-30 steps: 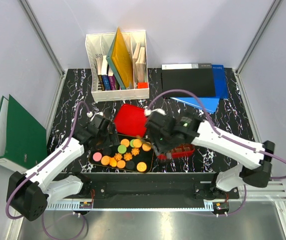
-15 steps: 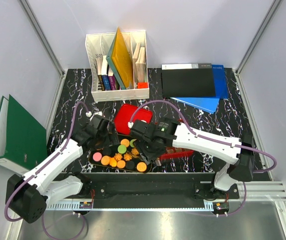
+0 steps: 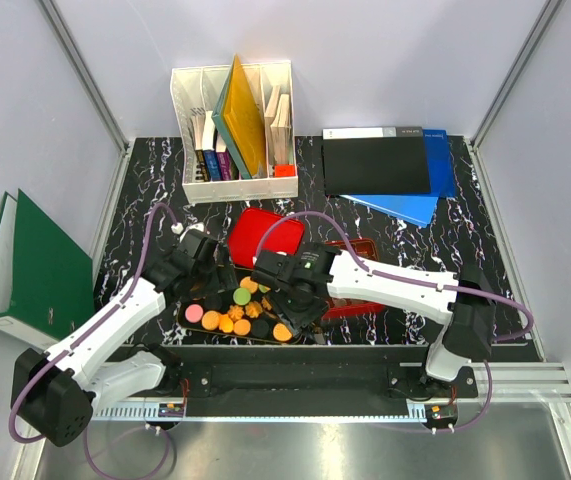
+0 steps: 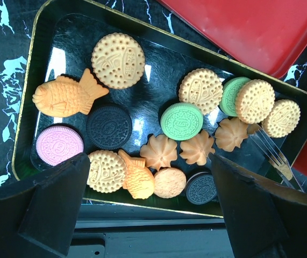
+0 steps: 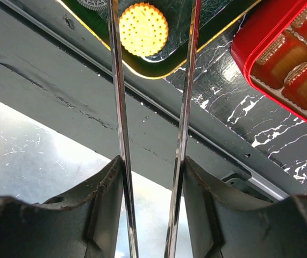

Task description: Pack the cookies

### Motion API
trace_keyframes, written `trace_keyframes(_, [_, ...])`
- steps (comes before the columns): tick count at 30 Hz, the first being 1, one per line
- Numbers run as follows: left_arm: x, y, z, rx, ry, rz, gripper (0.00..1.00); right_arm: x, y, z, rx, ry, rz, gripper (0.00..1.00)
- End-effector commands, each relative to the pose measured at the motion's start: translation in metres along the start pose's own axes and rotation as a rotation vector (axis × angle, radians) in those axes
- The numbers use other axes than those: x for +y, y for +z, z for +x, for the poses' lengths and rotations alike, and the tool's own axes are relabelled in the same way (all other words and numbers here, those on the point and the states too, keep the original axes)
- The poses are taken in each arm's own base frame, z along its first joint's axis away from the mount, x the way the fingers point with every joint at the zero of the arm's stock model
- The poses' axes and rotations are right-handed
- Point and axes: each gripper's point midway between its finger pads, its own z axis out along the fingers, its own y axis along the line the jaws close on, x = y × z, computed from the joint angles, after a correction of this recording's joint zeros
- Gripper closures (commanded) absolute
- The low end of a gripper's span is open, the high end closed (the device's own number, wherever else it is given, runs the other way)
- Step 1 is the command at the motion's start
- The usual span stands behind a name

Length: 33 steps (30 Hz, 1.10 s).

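The cookies (image 3: 227,321) lie in a black gold-rimmed tray (image 3: 191,296): round tan, green, pink and black discs, flower shapes and two fish shapes (image 4: 181,121). My left gripper (image 3: 211,272) hovers open and empty over the tray's near edge (image 4: 149,180). My right gripper (image 3: 292,297) is shut on metal tongs (image 5: 115,80). The two tong arms straddle a round tan cookie (image 5: 143,29) at the tray's front right corner, and I cannot tell if they touch it. The forked tong tips also show in the left wrist view (image 4: 274,158).
A red gridded tin (image 3: 363,301) with empty cells (image 5: 290,64) sits right of the tray. Its red lid (image 3: 258,236) lies behind the tray. A white book rack (image 3: 233,130), black and blue folders (image 3: 380,165) and a green binder (image 3: 35,265) stand around.
My right arm has swung left from over the red tin to the tray's front right corner, carrying the tongs. The left arm has barely moved.
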Motion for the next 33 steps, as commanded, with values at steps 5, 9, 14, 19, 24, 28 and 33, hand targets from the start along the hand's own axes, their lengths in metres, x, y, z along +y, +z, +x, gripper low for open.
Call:
trace_keyframes(5, [-0.009, -0.003, -0.009, -0.028, 0.0, 0.033, 0.02, 0.008, 0.007, -0.008, -0.022, -0.022, -0.02, 0.55])
trace_keyframes(9, [-0.01, -0.004, -0.009, -0.027, 0.004, 0.034, 0.02, 0.005, -0.003, -0.008, -0.045, -0.01, -0.015, 0.66])
trace_keyframes(14, [-0.011, -0.004, -0.012, -0.031, 0.005, 0.036, 0.02, -0.003, -0.019, -0.008, -0.074, 0.016, 0.012, 0.7])
trace_keyframes(19, [-0.013, -0.004, -0.012, -0.027, 0.007, 0.039, 0.02, -0.011, -0.043, -0.011, -0.12, 0.036, 0.037, 0.73])
trace_keyframes(24, [-0.013, -0.005, -0.013, -0.031, 0.003, 0.043, 0.02, -0.023, -0.073, -0.014, -0.168, 0.057, 0.081, 0.73])
trace_keyframes(28, [-0.013, -0.004, -0.011, -0.025, 0.0, 0.039, 0.02, -0.037, -0.092, -0.014, -0.2, 0.06, 0.131, 0.73])
trace_keyframes(33, [-0.014, -0.003, -0.011, -0.024, -0.003, 0.044, 0.02, -0.063, -0.099, -0.006, -0.205, 0.08, 0.22, 0.73])
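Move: The right hand already holds the tongs, which reach down and forward-left. The nearer star cookie lies about 8 cm ahead, 10 cm left and 9 cm below it. The other star cookie is some 3 cm left of that one and 2 cm nearer; the large green cookie is 6 cm left of the nearer star and 2 cm farther out. The corner biscuit is 1 cm ahead of the hand and 6 cm left. From the left hand, the nearer star is 12 cm right, 2 cm back and 6 cm below. Right hand squeezes the tongs at the star cookies, then lifts about 8 cm, easing 3 cm forward. ##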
